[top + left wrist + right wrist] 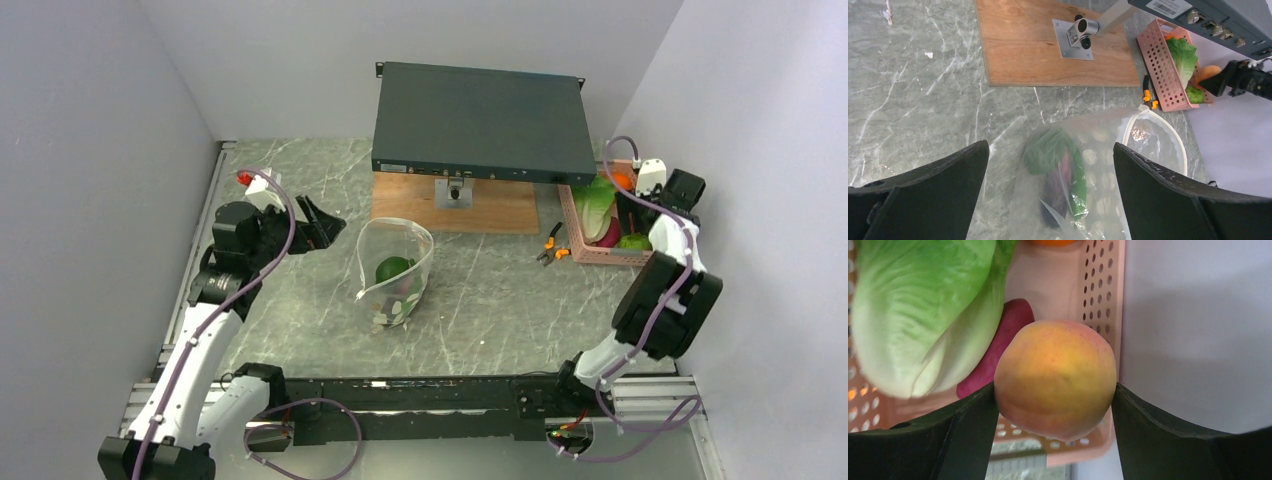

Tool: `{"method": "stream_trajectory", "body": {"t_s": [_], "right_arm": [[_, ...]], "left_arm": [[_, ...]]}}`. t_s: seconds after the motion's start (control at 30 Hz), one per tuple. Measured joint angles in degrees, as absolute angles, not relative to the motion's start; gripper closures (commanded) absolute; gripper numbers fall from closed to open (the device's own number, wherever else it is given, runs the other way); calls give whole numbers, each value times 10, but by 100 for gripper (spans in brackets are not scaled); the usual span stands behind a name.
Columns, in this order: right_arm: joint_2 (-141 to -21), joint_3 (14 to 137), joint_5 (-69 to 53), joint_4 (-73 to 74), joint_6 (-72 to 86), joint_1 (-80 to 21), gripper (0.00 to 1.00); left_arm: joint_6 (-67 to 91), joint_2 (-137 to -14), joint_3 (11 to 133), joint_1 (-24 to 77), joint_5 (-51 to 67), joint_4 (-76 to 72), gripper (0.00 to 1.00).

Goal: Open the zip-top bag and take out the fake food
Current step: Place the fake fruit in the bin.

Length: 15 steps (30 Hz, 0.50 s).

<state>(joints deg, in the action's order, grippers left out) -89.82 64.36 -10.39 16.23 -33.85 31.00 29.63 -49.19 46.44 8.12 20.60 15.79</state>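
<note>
The clear zip-top bag (398,292) with white oval dots lies mid-table, its white-rimmed mouth gaping. Inside it are a round green piece (392,269) and a dark purple piece (1063,187). My left gripper (325,226) hangs open just left of the bag. In the left wrist view its fingers (1050,145) straddle the bag (1098,165) without touching it. My right gripper (1055,385) is shut on an orange ball (1055,377), held over the pink basket (1098,285) at the right. Lettuce (913,315) and a red piece (1010,327) lie in that basket.
A dark flat box (480,120) stands on a post over a wooden board (500,212) at the back. Orange-handled pliers (552,247) lie left of the pink basket (600,256). Grey walls close in both sides.
</note>
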Motion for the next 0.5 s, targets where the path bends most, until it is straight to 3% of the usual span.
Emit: {"method": "stream_trajectory", "body": {"t_s": [0.13,0.5], "right_arm": [[-974,706,-101,172,-346,303,2],[-948,749,-153,222,-361,278,0]], "left_arm": [[291,-462,452,81,201,159,0],[255,-444,450,81,202,188,0]]}}
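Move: The peach is already in the right hand's grip, bound for the free spot against the bin's right wall, about 8 cm ahead, 2 cm right and 9 cm below. From the right hand, the green cabbage lies some 1 cm ahead and 1 cm left, the eggplant 4 cm ahead and 5 cm left, and the orange 15 cm ahead and 2 cm right, all about 9 cm lower. From the empty left hand, that spot lies about 15 cm ahead, 64 cm right and 20 cm down. The peach is carried about 3 cm forward and slightly down towards the gap between the orange and the green cabbage, where the right fingers open wide and let go of it. Still easing forward, the emptied hand then rises some 4 cm and swings about 3 cm left, turning slightly counter-clockwise. The open left hand drifts back 1.5 cm. ##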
